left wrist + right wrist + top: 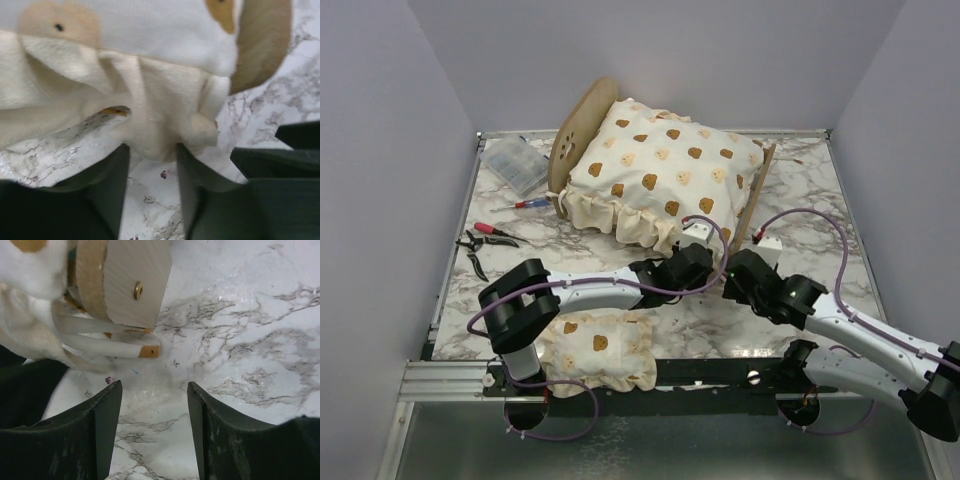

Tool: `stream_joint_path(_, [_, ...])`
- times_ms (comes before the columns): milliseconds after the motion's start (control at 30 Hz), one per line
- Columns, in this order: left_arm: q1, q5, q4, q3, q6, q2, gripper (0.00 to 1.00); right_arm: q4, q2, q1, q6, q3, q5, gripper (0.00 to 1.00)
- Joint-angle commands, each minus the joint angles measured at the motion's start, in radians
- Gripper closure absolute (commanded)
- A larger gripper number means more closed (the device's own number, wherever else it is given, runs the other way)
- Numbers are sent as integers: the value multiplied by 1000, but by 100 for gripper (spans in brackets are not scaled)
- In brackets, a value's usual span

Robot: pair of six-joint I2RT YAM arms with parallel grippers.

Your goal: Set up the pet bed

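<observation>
The pet bed stands at the back middle, with its rounded headboard (582,128) on the left and its low footboard (760,195) on the right. The large bear-print ruffled cushion (660,165) lies on it and hides the base. My left gripper (688,245) is open at the cushion's front ruffle near the footboard. In the left wrist view the ruffle (150,120) hangs down to the gripper's (152,150) tips, with marble showing between the fingers. My right gripper (740,268) is open and empty just in front of the footboard (135,285), low over the table (240,340).
The small bear-print pillow (598,345) lies at the near edge under the left arm. Pliers (485,240), a red-handled screwdriver (525,203) and a clear plastic box (515,165) lie at the left. The two grippers are close together.
</observation>
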Motion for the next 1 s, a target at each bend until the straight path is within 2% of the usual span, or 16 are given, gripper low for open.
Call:
stream_joint_path(0, [14, -159, 23, -9, -25, 1, 67, 88, 19, -8, 28, -68, -61, 40])
stream_joint_path(67, [18, -178, 23, -11, -19, -5, 76, 142, 29, -16, 30, -103, -74, 41])
stream_joint_path(167, [29, -188, 23, -7, -8, -11, 83, 242, 48, -28, 22, -152, -76, 41])
stream_joint_path(300, [45, -190, 24, -3, -6, -8, 85, 341, 84, -48, -7, -178, -53, 42])
stream_joint_path(500, [60, -178, 24, 2, -6, -8, 85, 443, 155, -163, -77, -184, -140, 47])
stream_joint_path(567, [62, -175, 24, 4, -6, -9, 85, 447, 166, -182, -82, -185, -162, 54])
stream_joint_path(667, [62, -168, 24, 4, -8, -13, 85, 414, 133, -183, -92, -174, -196, 78])
stream_joint_path(733, [62, -163, 24, 6, -4, -14, 85, 370, 90, -183, -95, -159, -245, 89])
stream_joint_path(867, [65, -161, 24, 4, 0, -15, 85, 227, 7, -183, -101, -87, -337, 98])
stream_joint_path(967, [70, -161, 23, 3, 2, -14, 85, 146, -38, -183, -140, -12, -323, 99])
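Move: The left hand is open around the cushion's cream ruffle, which hangs about 2 cm ahead and 1 cm below; the cushion's near right corner is some 7 cm ahead, 1 cm right and 2 cm up. For the right hand, the brown-tipped tie end lies 3 cm ahead, 1 cm left and 6 cm below, about 2 cm short of a second tie end. The end board's near corner is about 7 cm ahead, 1 cm left and 4 cm down. The left fingers pinch the ruffle and carry it about 5 cm forward and left, turning some 10 degrees counter-clockwise, then hold still. The right hand sinks about 5 cm with fingers open, slides 3 cm forward to the tie, shuts on its brown tip and comes back up, drawing a little back and left as it rolls its left side up. ##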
